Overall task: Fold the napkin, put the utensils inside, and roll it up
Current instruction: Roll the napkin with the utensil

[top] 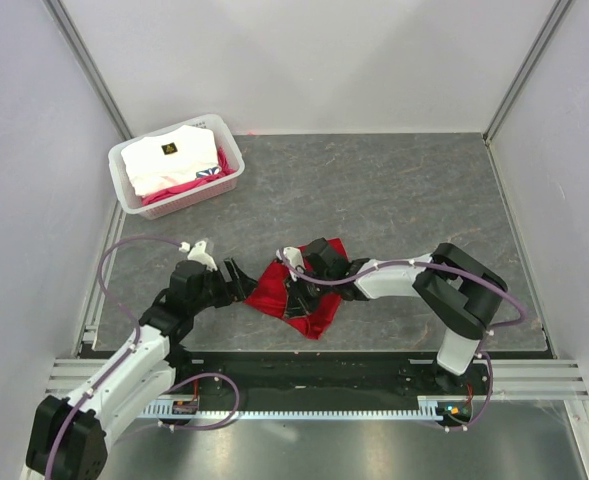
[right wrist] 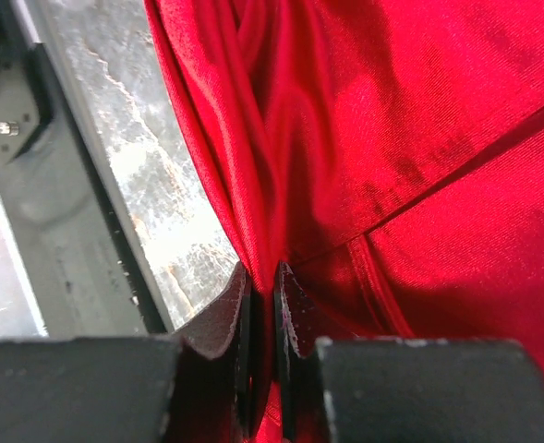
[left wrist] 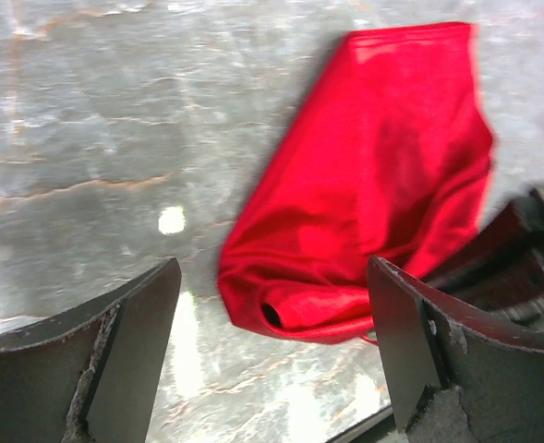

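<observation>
The red napkin (top: 272, 287) lies bunched and partly rolled on the grey table near its front edge. My right gripper (top: 299, 288) reaches in from the right and is shut on a gathered fold of the napkin (right wrist: 419, 138), its jaws (right wrist: 264, 277) pinching the cloth between them. Just left of the napkin my left gripper (top: 237, 279) stands open. In the left wrist view the rolled end of the napkin (left wrist: 373, 185) lies between and just beyond its fingertips (left wrist: 272, 277), apart from both. The utensils are hidden from all views.
A white plastic basket (top: 124, 182) with white and pink folded fabric (top: 179, 160) stands at the back left. The table's front edge and black rail (top: 304, 362) run close in front of the napkin. Grey walls enclose the table on three sides.
</observation>
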You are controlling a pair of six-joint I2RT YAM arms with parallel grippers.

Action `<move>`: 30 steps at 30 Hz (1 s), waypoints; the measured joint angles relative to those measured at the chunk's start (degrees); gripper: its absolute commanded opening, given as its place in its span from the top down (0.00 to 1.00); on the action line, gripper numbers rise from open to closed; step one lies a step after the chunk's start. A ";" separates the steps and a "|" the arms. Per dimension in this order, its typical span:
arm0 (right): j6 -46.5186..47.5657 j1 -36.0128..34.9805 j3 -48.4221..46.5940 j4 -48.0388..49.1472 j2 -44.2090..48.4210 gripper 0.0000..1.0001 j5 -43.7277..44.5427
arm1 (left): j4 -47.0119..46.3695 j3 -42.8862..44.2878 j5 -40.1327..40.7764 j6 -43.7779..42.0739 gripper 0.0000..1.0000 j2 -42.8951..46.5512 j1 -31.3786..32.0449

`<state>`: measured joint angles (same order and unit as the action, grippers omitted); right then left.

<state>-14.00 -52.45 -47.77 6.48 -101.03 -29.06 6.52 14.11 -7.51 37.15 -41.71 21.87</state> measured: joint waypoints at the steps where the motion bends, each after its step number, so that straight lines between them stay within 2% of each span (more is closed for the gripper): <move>1: -0.26 0.61 0.00 0.35 -0.46 1.00 -1.42 | -0.92 -0.90 -0.52 0.20 0.11 1.18 0.00; 9: -2.67 4.22 -0.28 3.21 -4.33 1.00 -11.32 | -3.06 -4.92 -2.10 0.59 0.17 4.13 0.00; 20: -7.34 7.89 0.04 8.66 -8.83 1.00 -20.31 | -8.02 -6.45 -2.73 0.57 0.33 3.50 0.00; 23: -8.28 8.52 0.04 9.70 -9.79 1.00 -22.03 | -9.51 -6.91 -3.26 0.57 0.42 2.21 0.00; 27: -9.49 9.20 0.07 11.06 -10.82 1.00 -23.71 | -11.02 -6.91 -3.45 0.59 0.47 -2.01 0.00; 30: -10.51 9.62 0.11 12.15 -11.61 1.00 -24.98 | -11.91 -6.86 -3.67 0.59 0.55 -5.84 0.00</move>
<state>-24.51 -42.83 -47.66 18.63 -112.64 -54.04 -5.39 7.25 -11.18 37.74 -47.55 21.87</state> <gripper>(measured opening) 0.152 0.523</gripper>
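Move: The loose left end of the half-rolled napkin lies about 3 cm to the right of my open left hand, 1 cm ahead and 5 below. The napkin's near corner is some 16 cm right and 9 cm back from that hand. My right hand still pinches the rolled edge: the unrolled body is about 6 cm ahead of it and 5 to its right, slightly below, and the left end is 6 cm left and 3 ahead. I keep the rolled edge pinched in my right hand and go on rolling it forward almost on the spot, turning some 25 degrees so the top of the hand goes over forward while the fingertips lift a little. Meanwhile I lower my open left hand about 3.5 cm onto the napkin's left end, easing it slightly back and right and closing the fingers to roughly half open around the fold. ##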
